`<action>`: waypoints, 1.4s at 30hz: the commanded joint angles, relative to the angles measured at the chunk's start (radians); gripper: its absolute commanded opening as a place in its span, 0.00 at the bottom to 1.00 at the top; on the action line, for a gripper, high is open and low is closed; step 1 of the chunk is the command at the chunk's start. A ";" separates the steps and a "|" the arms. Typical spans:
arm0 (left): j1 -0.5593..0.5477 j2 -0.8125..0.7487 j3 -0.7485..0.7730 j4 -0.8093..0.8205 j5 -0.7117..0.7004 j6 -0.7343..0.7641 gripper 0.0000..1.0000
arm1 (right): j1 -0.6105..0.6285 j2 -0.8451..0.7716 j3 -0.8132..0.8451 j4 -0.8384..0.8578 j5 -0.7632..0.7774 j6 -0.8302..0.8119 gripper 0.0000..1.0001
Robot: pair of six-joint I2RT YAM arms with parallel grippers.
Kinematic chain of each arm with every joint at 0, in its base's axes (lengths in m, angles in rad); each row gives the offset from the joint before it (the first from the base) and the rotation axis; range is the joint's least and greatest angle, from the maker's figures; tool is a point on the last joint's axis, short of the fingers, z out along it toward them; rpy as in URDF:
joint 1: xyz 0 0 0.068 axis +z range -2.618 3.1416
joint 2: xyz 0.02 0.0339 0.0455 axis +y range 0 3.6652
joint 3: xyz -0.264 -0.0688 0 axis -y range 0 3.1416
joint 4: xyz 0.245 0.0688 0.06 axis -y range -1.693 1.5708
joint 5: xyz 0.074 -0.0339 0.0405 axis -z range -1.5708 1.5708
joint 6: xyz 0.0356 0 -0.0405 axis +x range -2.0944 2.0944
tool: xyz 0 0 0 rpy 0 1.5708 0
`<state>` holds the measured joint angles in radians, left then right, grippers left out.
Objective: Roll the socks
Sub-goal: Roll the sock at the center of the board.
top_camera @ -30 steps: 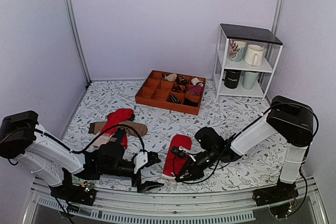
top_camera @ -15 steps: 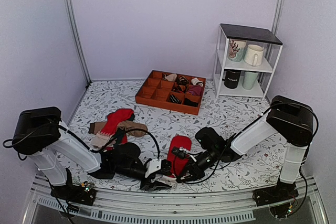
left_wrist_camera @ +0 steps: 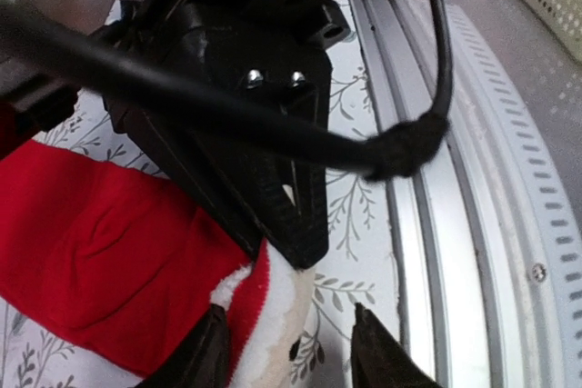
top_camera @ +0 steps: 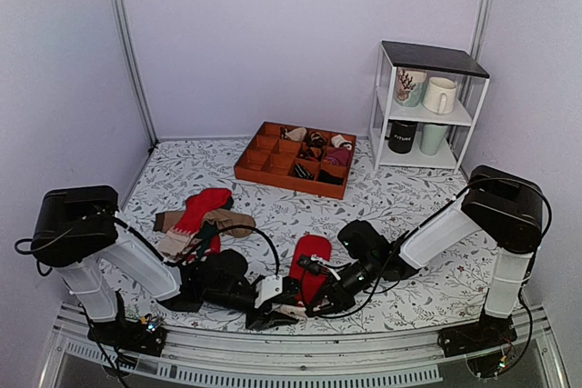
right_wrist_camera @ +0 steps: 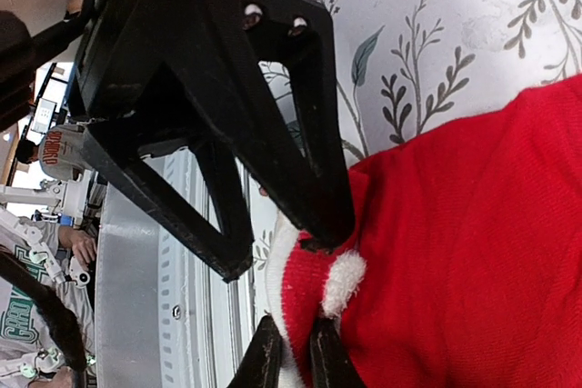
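Note:
The socks (top_camera: 312, 256) lie flat near the table's front edge, bright red with a whitish cuff (left_wrist_camera: 277, 315) at the near end. My right gripper (top_camera: 314, 302) is shut on that cuff; in the right wrist view the right gripper (right_wrist_camera: 296, 363) pinches a fold of the cuff (right_wrist_camera: 309, 302). My left gripper (top_camera: 277, 313) has come in from the left. In the left wrist view the left gripper (left_wrist_camera: 296, 356) straddles the cuff with its jaws half apart. One finger (left_wrist_camera: 211, 352) touches the red cloth, while the other finger (left_wrist_camera: 377, 356) stands clear over the table.
A mixed heap of socks (top_camera: 200, 215) lies to the left. An orange divided tray (top_camera: 264, 159) with rolled bundles sits at the back. A white shelf (top_camera: 382, 102) with mugs stands at the back right. The metal front rail (top_camera: 273, 352) runs just below both grippers.
My left arm has swung right to the cuff, and its jaws have narrowed from wide open to half apart. The right gripper has kept its hold and barely moved.

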<state>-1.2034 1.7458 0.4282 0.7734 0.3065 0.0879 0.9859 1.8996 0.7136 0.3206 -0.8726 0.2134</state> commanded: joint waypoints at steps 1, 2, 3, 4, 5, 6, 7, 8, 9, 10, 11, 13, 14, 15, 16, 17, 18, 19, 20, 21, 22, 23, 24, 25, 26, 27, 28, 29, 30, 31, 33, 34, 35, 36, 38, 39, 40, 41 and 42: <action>0.004 0.048 0.005 -0.058 -0.022 -0.017 0.37 | 0.000 0.070 -0.050 -0.222 0.078 -0.008 0.11; 0.004 0.053 0.007 -0.061 -0.019 -0.017 0.34 | 0.000 0.070 -0.049 -0.226 0.077 -0.009 0.11; 0.004 0.057 0.008 -0.062 -0.013 -0.020 0.32 | -0.002 0.070 -0.050 -0.228 0.076 -0.011 0.11; 0.003 0.061 0.007 -0.062 -0.007 -0.024 0.29 | -0.002 0.070 -0.050 -0.229 0.074 -0.012 0.11; 0.002 0.062 0.006 -0.063 0.002 -0.027 0.25 | -0.004 0.070 -0.049 -0.229 0.072 -0.012 0.11; 0.002 0.065 0.007 -0.063 0.011 -0.032 0.22 | -0.003 0.070 -0.048 -0.231 0.071 -0.012 0.11; 0.003 0.067 0.009 -0.068 0.019 -0.035 0.14 | -0.004 0.071 -0.047 -0.230 0.070 -0.013 0.11; 0.003 0.068 0.012 -0.078 0.028 -0.042 0.00 | -0.004 0.070 -0.047 -0.232 0.072 -0.014 0.11; 0.002 0.071 0.014 -0.085 0.035 -0.050 0.00 | -0.006 0.068 -0.046 -0.234 0.071 -0.014 0.11; 0.002 0.074 0.014 -0.090 0.043 -0.060 0.00 | -0.006 0.064 -0.044 -0.236 0.070 -0.017 0.11; 0.004 0.077 0.014 -0.099 0.052 -0.076 0.00 | -0.006 0.060 -0.042 -0.236 0.069 -0.020 0.11; 0.004 0.082 0.018 -0.129 0.061 -0.118 0.00 | -0.009 0.051 -0.040 -0.239 0.076 -0.025 0.12; 0.004 0.083 0.017 -0.142 0.059 -0.150 0.00 | -0.011 0.047 -0.037 -0.240 0.080 -0.027 0.12; 0.004 0.084 0.012 -0.149 0.057 -0.184 0.00 | -0.012 0.042 -0.034 -0.241 0.084 -0.031 0.13; 0.005 0.086 0.007 -0.157 0.058 -0.221 0.00 | -0.012 0.035 -0.033 -0.238 0.093 -0.033 0.15; 0.006 0.093 0.005 -0.165 0.064 -0.256 0.00 | -0.013 0.023 -0.032 -0.230 0.099 -0.038 0.17; 0.005 0.100 0.004 -0.179 0.072 -0.283 0.00 | -0.014 0.008 -0.032 -0.220 0.112 -0.042 0.19; 0.007 0.111 0.004 -0.190 0.079 -0.311 0.00 | -0.014 -0.022 -0.032 -0.209 0.138 -0.044 0.23; 0.006 0.121 0.005 -0.201 0.081 -0.334 0.00 | -0.015 -0.051 -0.036 -0.197 0.168 -0.047 0.28; 0.006 0.132 0.007 -0.216 0.086 -0.354 0.00 | -0.015 -0.083 -0.042 -0.182 0.205 -0.052 0.32; 0.007 0.146 0.007 -0.229 0.090 -0.370 0.00 | -0.014 -0.123 -0.053 -0.154 0.241 -0.060 0.33; 0.009 0.158 0.010 -0.242 0.096 -0.382 0.00 | -0.014 -0.167 -0.069 -0.127 0.264 -0.076 0.34; 0.011 0.170 0.011 -0.251 0.103 -0.399 0.00 | -0.014 -0.213 -0.087 -0.095 0.287 -0.090 0.35; 0.015 0.180 0.012 -0.260 0.112 -0.414 0.00 | -0.014 -0.266 -0.112 -0.062 0.307 -0.111 0.36; 0.018 0.187 0.014 -0.277 0.119 -0.426 0.00 | -0.012 -0.317 -0.147 -0.011 0.323 -0.130 0.37; 0.020 0.193 0.013 -0.286 0.122 -0.439 0.00 | -0.007 -0.375 -0.192 0.046 0.344 -0.175 0.39; 0.022 0.196 0.009 -0.291 0.128 -0.455 0.00 | 0.021 -0.422 -0.235 0.098 0.381 -0.231 0.42; 0.027 0.198 0.003 -0.295 0.131 -0.469 0.00 | 0.039 -0.464 -0.277 0.143 0.431 -0.275 0.43; 0.031 0.201 -0.004 -0.295 0.129 -0.487 0.00 | 0.072 -0.495 -0.307 0.173 0.482 -0.344 0.44; 0.035 0.203 -0.011 -0.293 0.132 -0.501 0.00 | 0.103 -0.508 -0.323 0.190 0.531 -0.377 0.44; 0.042 0.210 -0.020 -0.290 0.131 -0.525 0.00 | 0.165 -0.506 -0.324 0.187 0.609 -0.422 0.43; 0.044 0.211 -0.025 -0.287 0.135 -0.532 0.00 | 0.188 -0.501 -0.327 0.187 0.640 -0.444 0.43; 0.044 0.210 -0.029 -0.281 0.138 -0.536 0.00 | 0.211 -0.490 -0.330 0.187 0.660 -0.457 0.43; 0.044 0.211 -0.031 -0.278 0.142 -0.540 0.00 | 0.227 -0.481 -0.330 0.188 0.671 -0.462 0.43; 0.044 0.211 -0.029 -0.280 0.146 -0.541 0.00 | 0.258 -0.453 -0.330 0.194 0.696 -0.466 0.43; 0.045 0.211 -0.025 -0.285 0.147 -0.540 0.00 | 0.271 -0.437 -0.326 0.194 0.711 -0.471 0.42; 0.045 0.211 -0.022 -0.289 0.149 -0.539 0.00 | 0.282 -0.421 -0.318 0.190 0.723 -0.477 0.42; 0.045 0.211 -0.018 -0.292 0.152 -0.537 0.00 | 0.287 -0.403 -0.307 0.175 0.727 -0.486 0.42; 0.046 0.228 -0.016 -0.295 0.153 -0.535 0.00 | 0.291 -0.390 -0.295 0.164 0.731 -0.491 0.42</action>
<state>-1.1584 1.8725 0.4759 0.8288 0.4599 -0.4343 1.2510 1.4498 0.3988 0.4843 -0.2325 -0.2184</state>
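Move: The sock's rolled cuff lies about 2 cm to the right of the left gripper and a centimetre below it, its left end already between the open fingers. The red body of the sock is centred some 9 cm ahead and 4 cm right, and the sock pile is about 25 cm ahead and 22 cm left. From the right gripper, which already pinches the cuff, the cuff's middle is about 2 cm left, level in height. Shut the left gripper on the left end of the rolled cuff while the right keeps its pinch, then sink the left about 1.5 cm and roll it some 30 degrees forward, turning the cuff over. As that turn gets going, open the right fingers partway, free them from the cuff and swing that hand up nearly 6 cm and to the right, forward then back, rolling its wrist about 50 degrees backward, and end by starting down again. ##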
